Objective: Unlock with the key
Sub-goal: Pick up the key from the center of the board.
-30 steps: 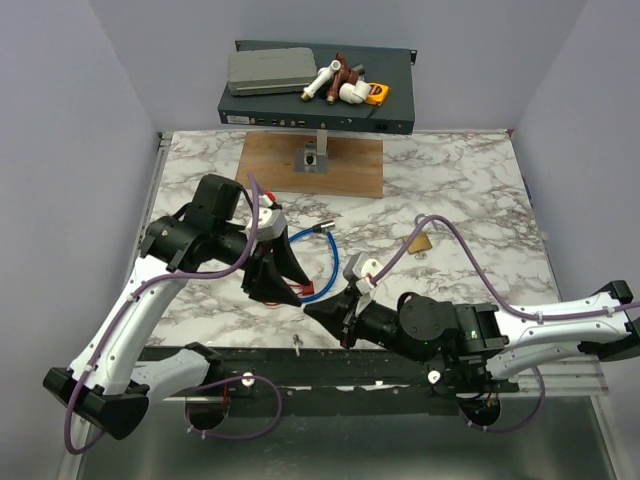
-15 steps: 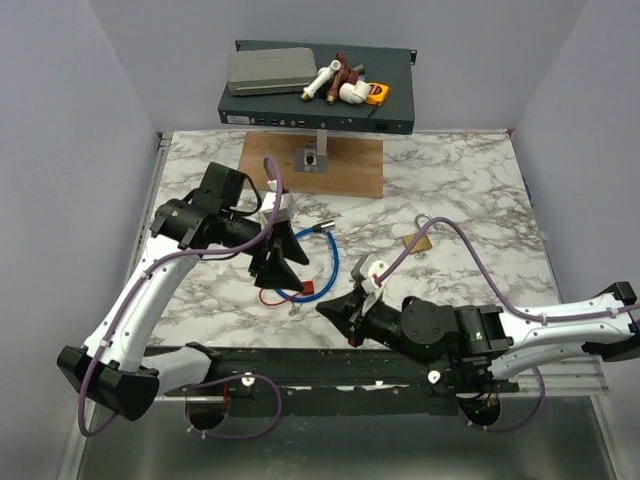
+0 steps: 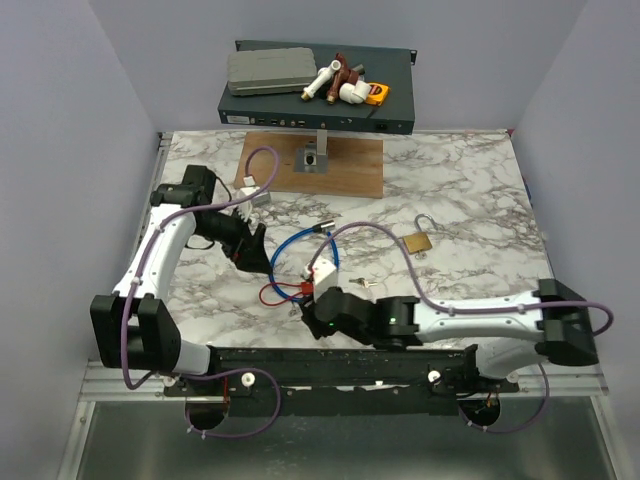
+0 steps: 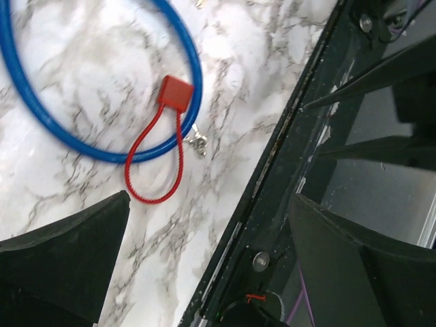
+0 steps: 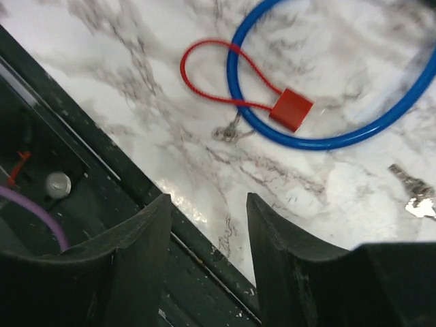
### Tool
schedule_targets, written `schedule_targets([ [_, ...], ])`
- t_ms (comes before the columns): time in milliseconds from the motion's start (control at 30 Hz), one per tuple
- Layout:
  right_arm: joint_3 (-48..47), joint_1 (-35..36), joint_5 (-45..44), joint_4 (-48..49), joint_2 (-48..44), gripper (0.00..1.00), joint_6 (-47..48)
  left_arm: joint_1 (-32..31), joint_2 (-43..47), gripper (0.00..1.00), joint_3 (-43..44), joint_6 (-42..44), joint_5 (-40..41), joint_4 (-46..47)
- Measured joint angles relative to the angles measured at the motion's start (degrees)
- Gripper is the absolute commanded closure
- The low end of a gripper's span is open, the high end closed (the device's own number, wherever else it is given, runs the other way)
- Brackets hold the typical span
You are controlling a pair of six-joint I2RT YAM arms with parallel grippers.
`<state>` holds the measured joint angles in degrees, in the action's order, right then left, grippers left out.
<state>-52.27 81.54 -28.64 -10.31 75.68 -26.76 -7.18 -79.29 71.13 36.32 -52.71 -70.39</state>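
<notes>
The key is a tiny silver piece lying on the marble beside its red loop strap, which has a square red tag. The right wrist view shows the key and strap too, threaded with a blue cable. From above, the strap lies near the table's front edge. My left gripper hangs wide open just left of the blue cable, holding nothing. My right gripper is open and empty over the front edge. The brass padlock lies apart at the right.
A second small silver metal piece lies right of the cable. A wooden board with a metal fixture sits at the back. Behind it is a black rack unit with a grey case and fittings on it. The black front rail runs under both grippers.
Both grippers have opened. The left arm drew back to the left, away from the strap. The strap and key now lie loose on the marble, with the right gripper beside them.
</notes>
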Motion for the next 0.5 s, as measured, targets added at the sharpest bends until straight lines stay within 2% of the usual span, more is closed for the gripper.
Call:
schedule_targets([
  [133, -2.91, -1.20, 5.05, -0.48, 12.28, 0.49, -1.75, 5.31, -1.90, 0.02, 0.39, 1.90, 1.62, -2.82],
  [233, -4.37, -2.19, 8.52, 0.20, 18.99, 0.50, -2.84, 6.34, -1.68, 0.02, 0.39, 2.97, 2.34, -4.66],
  [500, -6.64, -6.43, 11.50, 3.89, 28.09, 0.47, -5.29, 6.36, 4.20, 0.01, -1.09, 2.91, 3.56, -5.20],
])
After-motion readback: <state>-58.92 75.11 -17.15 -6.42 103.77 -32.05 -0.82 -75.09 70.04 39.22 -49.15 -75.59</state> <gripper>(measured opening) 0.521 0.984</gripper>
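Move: The key lies on the table roughly 16 cm below the right hand, about 4 cm ahead and 6 cm to its left. From that same hand, the red tag is some 9 cm ahead and 3 cm left, the middle of the blue hose ring about 15 cm ahead and 3 cm left, and another silver piece 10 cm ahead and 10 cm right. From the left hand the key lies about 4 cm back, 6 cm right and 18 cm below. The key is what the right hand drops towards: fast at first, then slowing, about 14 cm down and some 4 cm left, edging slightly forward only at the end. Its wrist tips about 20 degrees so that the half-open fingers point more steeply down, ending close to the key. The wide-open left hand draws some 3.5 cm to its left, away from the key. ##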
